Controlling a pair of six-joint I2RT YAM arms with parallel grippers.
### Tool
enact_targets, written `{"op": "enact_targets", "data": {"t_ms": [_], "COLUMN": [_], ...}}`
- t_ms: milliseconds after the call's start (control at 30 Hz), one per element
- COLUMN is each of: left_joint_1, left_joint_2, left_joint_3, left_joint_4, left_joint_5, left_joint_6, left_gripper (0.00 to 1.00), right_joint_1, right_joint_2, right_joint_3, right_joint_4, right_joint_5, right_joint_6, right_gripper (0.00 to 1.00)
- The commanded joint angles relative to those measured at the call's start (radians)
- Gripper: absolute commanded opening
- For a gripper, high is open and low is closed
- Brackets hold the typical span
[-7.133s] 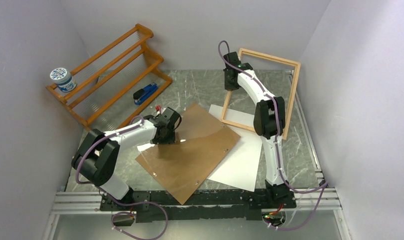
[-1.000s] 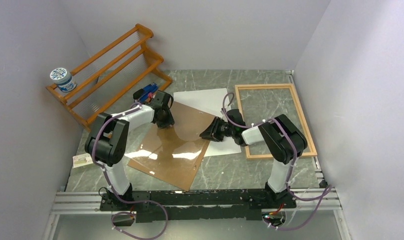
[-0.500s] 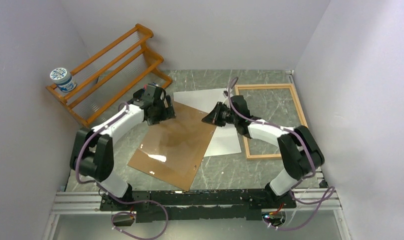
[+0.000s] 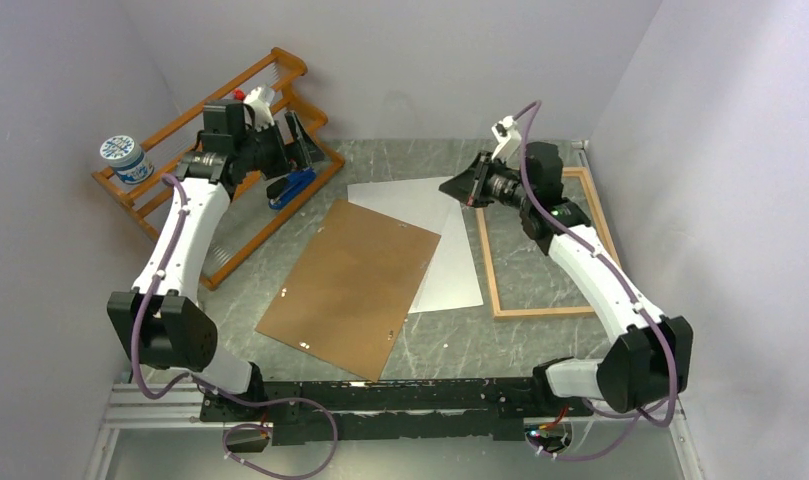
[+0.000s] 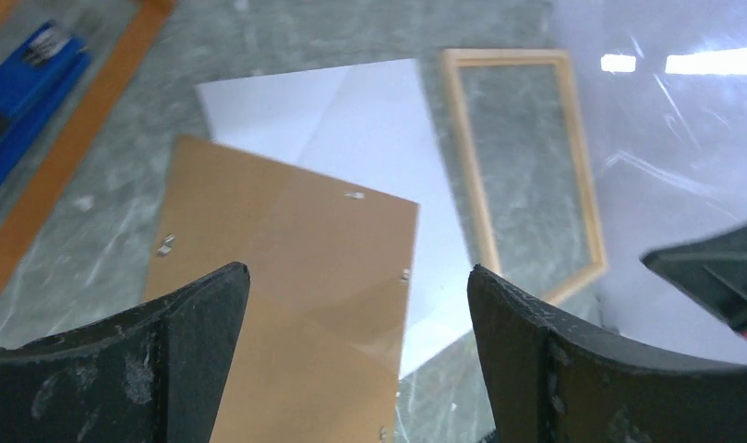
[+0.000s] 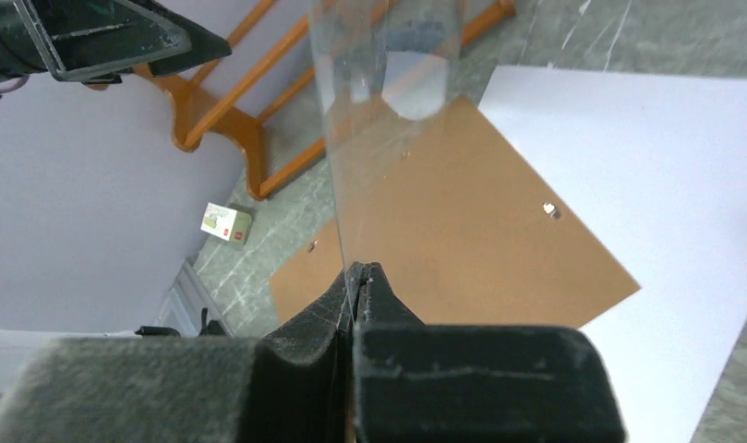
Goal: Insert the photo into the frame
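The photo [image 4: 450,270] lies white side up on the table, its left part under the brown backing board [image 4: 350,285]. To its right the frame [image 4: 545,311] lies flat with bare table inside it. My right gripper [image 6: 358,272] is shut on the edge of the clear pane [image 6: 388,138] and holds it in the air above the photo's far end [image 4: 458,187]. High up by the rack, my left gripper [image 5: 358,277] is open and holds nothing. From there it looks down on the photo [image 5: 369,129] and the frame [image 5: 462,175].
An orange-brown slatted rack [image 4: 210,110] stands at the back left with a blue-patterned tin [image 4: 123,158] on its end. A blue stapler [image 4: 292,186] lies at its foot. A small box [image 6: 223,222] sits near the table's left edge. Walls close in on three sides.
My left gripper opened wider and rose back-left to the rack. My right gripper shut on the pane's edge and lifted it up and back, off the backing board.
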Motion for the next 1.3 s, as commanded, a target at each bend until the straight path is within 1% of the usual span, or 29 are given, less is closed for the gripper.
{"op": "enact_targets", "data": {"t_ms": [0, 100, 300, 533, 700, 833, 933, 1000, 1033, 1133, 1200, 1267], "left_joint_1": [0.009, 0.009, 0.007, 0.009, 0.007, 0.008, 0.008, 0.008, 0.007, 0.006, 0.000, -0.013], "left_joint_2": [0.038, 0.052, 0.116, 0.194, 0.215, 0.215, 0.221, 0.232, 0.244, 0.313, 0.371, 0.410], "left_joint_3": [0.083, 0.077, 0.081, 0.106, 0.118, 0.136, 0.138, 0.131, 0.125, 0.126, 0.167, 0.194], "left_joint_4": [0.031, 0.144, 0.283, 0.361, 0.473, 0.519, 0.575, 0.689, 0.826, 1.204, 1.347, 1.410], "left_joint_5": [0.358, 0.390, 0.476, 0.580, 0.690, 0.734, 0.761, 0.794, 0.816, 0.874, 0.881, 0.880], "left_joint_6": [0.037, 0.000, -0.078, -0.104, -0.167, -0.180, -0.192, -0.256, -0.324, -0.606, -0.754, -0.833], "left_gripper": [0.93, 0.94, 0.94, 0.94, 0.94, 0.94, 0.94, 0.94, 0.94, 0.94, 0.94, 0.94], "right_joint_1": [-0.035, -0.046, -0.049, -0.049, -0.048, -0.048, -0.049, -0.049, -0.048, -0.049, -0.049, -0.049], "right_joint_2": [-0.080, -0.108, -0.140, -0.153, -0.171, -0.131, -0.106, -0.099, -0.099, -0.102, -0.102, -0.103], "right_joint_3": [0.110, 0.165, 0.265, 0.361, 0.410, 0.574, 0.646, 0.669, 0.670, 0.672, 0.683, 0.693], "right_joint_4": [-0.061, -0.066, -0.096, -0.146, -0.190, -0.342, -0.403, -0.413, -0.409, -0.391, -0.390, -0.385], "right_joint_5": [-0.021, -0.019, -0.037, -0.121, -0.149, -0.117, -0.122, -0.132, -0.142, -0.174, -0.190, -0.204], "right_joint_6": [-0.040, 0.005, 0.088, 0.123, 0.137, 0.109, 0.092, 0.096, 0.102, 0.124, 0.132, 0.137], "right_gripper": [0.00, 0.00, 0.00, 0.00, 0.00, 0.00, 0.00, 0.00, 0.00, 0.00, 0.00, 0.00]}}
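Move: The clear sheet pinched in the right gripper is already up in the air. Its middle lies roughly 13 cm to the left hand's right, a couple of centimetres back and about 5 below it. From the right hand, the sheet's middle is some 8 cm left, 4 forward and 5 down. About 26 cm beneath that hand, the brown board lies 15 cm left and 10 nearer, the white papers almost directly below, and the empty frame 22 cm right. Upward and then increasingly back towards its base goes the right hand, about 23 cm higher in all, still shut on the clear sheet and tilting its fingertips slightly up. The left hand, open and empty, shifts right across the front of its rack, then climbs some 10 cm while swinging clockwise and rolling until its fingers point to the right. ##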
